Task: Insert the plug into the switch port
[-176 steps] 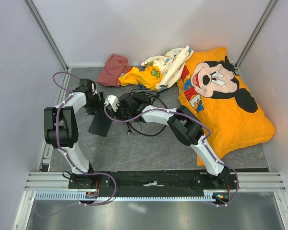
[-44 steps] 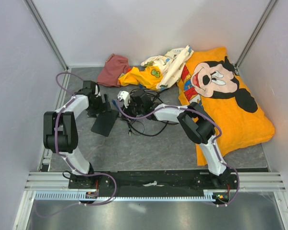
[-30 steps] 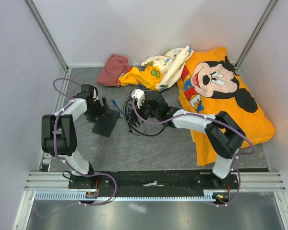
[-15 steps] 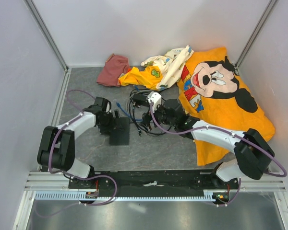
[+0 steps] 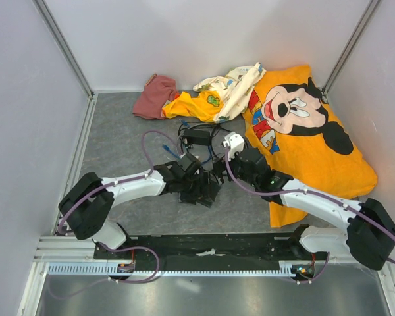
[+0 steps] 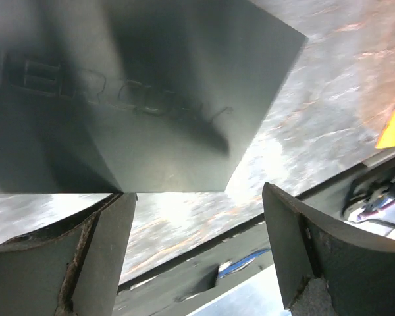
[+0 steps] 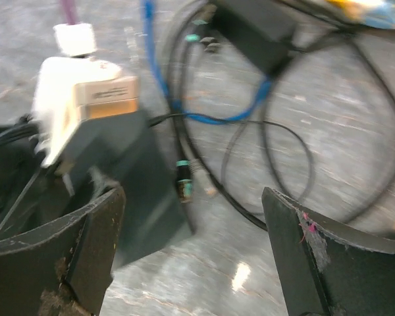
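The switch (image 5: 199, 195) is a flat black box on the grey table, front centre. My left gripper (image 5: 196, 186) is over it. In the left wrist view the switch (image 6: 151, 99) fills the top, just beyond my open left gripper (image 6: 197, 197); nothing is between the fingers. My right gripper (image 5: 218, 172) is open and empty just right of the switch (image 7: 131, 191). In its wrist view the gripper (image 7: 192, 194) hovers over black cable ends. The thin blue cable (image 5: 170, 151) loops behind the switch, and it also shows in the right wrist view (image 7: 159, 72). I cannot make out its plug.
A black power adapter (image 5: 196, 137) and coiled black cables (image 5: 210, 153) lie behind the grippers. An orange Mickey pillow (image 5: 316, 151) fills the right side. Crumpled clothes (image 5: 184, 99) lie at the back. White walls enclose the table.
My left arm has swung right to the front centre, and the switch has moved there with it. My right gripper has pulled back towards the near right. The blue cable has shifted.
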You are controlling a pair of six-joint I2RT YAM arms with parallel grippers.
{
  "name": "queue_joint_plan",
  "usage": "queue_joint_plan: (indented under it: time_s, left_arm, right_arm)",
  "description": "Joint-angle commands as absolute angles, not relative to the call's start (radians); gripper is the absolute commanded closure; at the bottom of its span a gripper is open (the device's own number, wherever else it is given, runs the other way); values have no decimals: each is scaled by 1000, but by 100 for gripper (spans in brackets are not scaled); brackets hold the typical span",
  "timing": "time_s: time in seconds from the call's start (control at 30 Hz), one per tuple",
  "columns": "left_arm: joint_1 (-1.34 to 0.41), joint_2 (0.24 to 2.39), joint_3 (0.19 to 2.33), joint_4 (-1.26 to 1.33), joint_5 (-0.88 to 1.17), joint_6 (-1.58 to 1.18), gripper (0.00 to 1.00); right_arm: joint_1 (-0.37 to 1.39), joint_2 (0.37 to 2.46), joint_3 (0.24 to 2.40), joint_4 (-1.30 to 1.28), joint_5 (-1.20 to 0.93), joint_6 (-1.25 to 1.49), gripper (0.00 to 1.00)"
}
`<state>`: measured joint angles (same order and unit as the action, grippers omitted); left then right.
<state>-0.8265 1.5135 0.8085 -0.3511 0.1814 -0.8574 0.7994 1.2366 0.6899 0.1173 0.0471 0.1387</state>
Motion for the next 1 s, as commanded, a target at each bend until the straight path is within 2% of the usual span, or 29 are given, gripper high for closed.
queue_joint_plan:
  time_s: [0.0, 0.07, 0.17, 0.23, 0.37, 0.57, 0.7, 0.97]
  left_arm:
    - [-884, 1481, 896, -187, 164, -905, 15]
    - [-884, 1433, 888, -222, 129, -890, 15]
    - [-874, 1321, 893, -322, -32, -830, 14]
    - [-822, 1269, 890, -405, -126, -789, 13]
    - [-657, 1293, 913, -428, -138, -715, 17]
    - [-580, 1542, 1126, -434, -207, -611, 17]
    - [-555, 1711, 1273, -449, -271, -539, 17]
    - [-555, 1963, 1540, -463, -313, -351, 15]
  right_arm:
    - [802, 1164, 678, 66, 137, 140, 7]
    - [802, 1146, 678, 45, 123, 124, 7]
    - [802, 1111, 678, 17, 124, 104, 7]
    - [801, 1085, 681, 2, 143, 100, 6]
    - [802, 1040, 670, -35, 176, 100, 6]
    - [802, 1023, 640, -37, 169, 98, 6]
    - [804, 1086, 632, -15, 65, 90, 6]
    - [816, 1183, 635, 41, 2, 61, 5]
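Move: The black adapter amid the cables lies about 25 cm ahead of the left hand, 2 cm to its left and slightly below. The switch is right by that hand, its middle some 3 cm ahead and 3 cm left. A green-banded plug lies about 21 cm ahead and 6 left. From the right hand the switch is about 8 cm left, 4 back and 11 below; a pair of loose plugs is 2 left, 1 ahead and 12 below. Rising first, after a 2 cm slip rightwards, the left hand leaves the switch and sweeps forward some 24 cm towards the adapter and cables, peaking about 9 cm up before sinking, fingers wide open and swinging to point more forward. The open right hand eases right and up, then drops past its starting height beside the switch's right corner, drawing back a little. ##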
